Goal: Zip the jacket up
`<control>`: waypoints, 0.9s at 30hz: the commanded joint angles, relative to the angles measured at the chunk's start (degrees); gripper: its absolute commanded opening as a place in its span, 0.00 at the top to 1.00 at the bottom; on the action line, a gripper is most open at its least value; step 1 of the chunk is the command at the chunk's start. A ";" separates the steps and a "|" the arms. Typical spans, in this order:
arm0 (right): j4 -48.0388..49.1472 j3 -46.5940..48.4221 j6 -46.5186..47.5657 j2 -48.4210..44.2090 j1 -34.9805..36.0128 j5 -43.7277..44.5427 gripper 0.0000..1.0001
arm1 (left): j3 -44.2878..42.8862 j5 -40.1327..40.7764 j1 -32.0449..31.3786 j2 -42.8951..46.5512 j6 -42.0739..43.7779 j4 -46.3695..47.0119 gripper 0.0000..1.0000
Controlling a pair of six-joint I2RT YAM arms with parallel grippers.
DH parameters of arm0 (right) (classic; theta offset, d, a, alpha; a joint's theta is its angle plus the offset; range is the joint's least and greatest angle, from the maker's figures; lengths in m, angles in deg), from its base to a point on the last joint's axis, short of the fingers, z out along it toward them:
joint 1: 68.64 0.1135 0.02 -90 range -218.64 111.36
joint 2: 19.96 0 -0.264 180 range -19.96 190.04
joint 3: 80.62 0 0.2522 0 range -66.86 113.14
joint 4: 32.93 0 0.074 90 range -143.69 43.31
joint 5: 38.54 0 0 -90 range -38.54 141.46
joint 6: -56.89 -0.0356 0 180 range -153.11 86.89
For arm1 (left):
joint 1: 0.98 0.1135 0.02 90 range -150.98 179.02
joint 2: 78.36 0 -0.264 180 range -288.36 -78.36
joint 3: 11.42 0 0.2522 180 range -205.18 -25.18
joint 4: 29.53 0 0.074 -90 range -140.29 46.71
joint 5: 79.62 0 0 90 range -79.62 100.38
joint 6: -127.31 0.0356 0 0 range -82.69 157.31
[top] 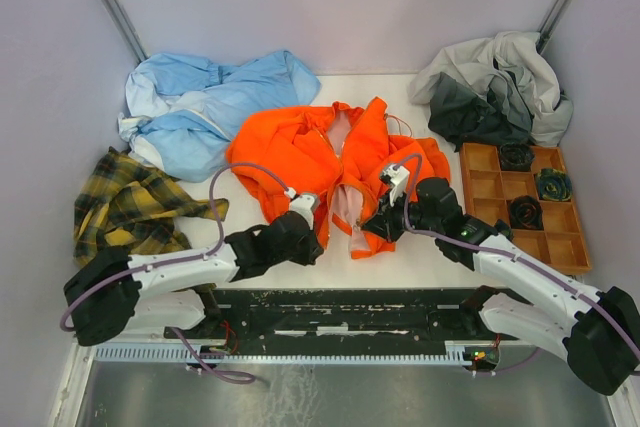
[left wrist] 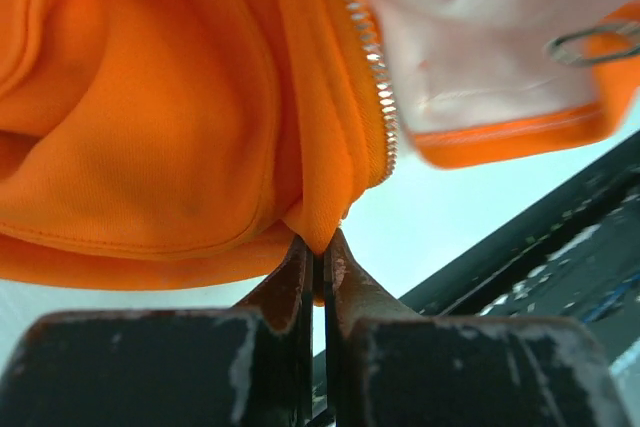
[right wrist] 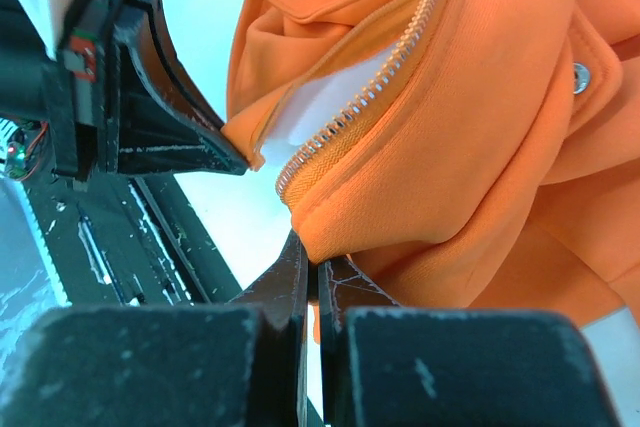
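The orange jacket (top: 290, 152) lies open at the table's middle, its pale pink lining (top: 345, 207) showing along the front opening. My left gripper (top: 312, 215) is at the bottom of the left front panel. In the left wrist view its jaws (left wrist: 318, 247) are shut on the orange hem corner, just below the light zipper teeth (left wrist: 375, 77). My right gripper (top: 385, 222) is at the bottom of the right panel. It (right wrist: 315, 262) is shut on the hem under the other zipper row (right wrist: 370, 97). The two held corners sit a short gap apart.
A light blue garment (top: 210, 107) lies back left and a yellow plaid shirt (top: 130, 202) at the left edge. A grey and dark clothing heap (top: 495, 87) is back right. A brown compartment tray (top: 478, 187) with dark rolled items sits right. A black rail (top: 340, 312) runs along the near edge.
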 commanded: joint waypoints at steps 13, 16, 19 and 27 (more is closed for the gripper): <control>4.23 1.54 0.43 1.03 -0.15 -12.74 1.00 | 15.63 -2.10 3.63 14.06 8.49 43.13 0.97; 5.63 1.32 -0.03 1.67 -0.13 -13.98 1.00 | 17.36 -3.55 3.73 14.01 9.76 47.66 0.97; 7.17 1.00 -0.35 3.16 -0.02 -15.06 1.00 | 17.45 -7.31 3.69 13.05 11.03 50.47 0.97; 9.93 1.31 -0.53 5.90 0.58 -17.87 1.00 | 14.75 -14.17 3.68 11.57 16.67 49.20 0.97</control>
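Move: The right front's zip edge, held in the right fingers, lies about 9 cm right of the left hand, 5 cm ahead and some 8 cm higher. The left front's lower corner, pinched in the left fingers, is thus about 9 cm left of the right hand, 5 cm back and 8 cm below it. The zip pull hangs some 2 cm left of the right fingertips. From the left hand the jacket body lies about 17 cm ahead, 4 cm right. The left front's lower corner, still pinched shut in the left fingers, is lifted about 8 cm and carried a little forward and right towards the right-hand zip edge, while those fingers swing up from steeply down to nearly level, some 40 degrees. The right hand keeps its pinch and brings its own edge back and left, roughly 4 cm in all at the same height, turning slightly counter-clockwise. ##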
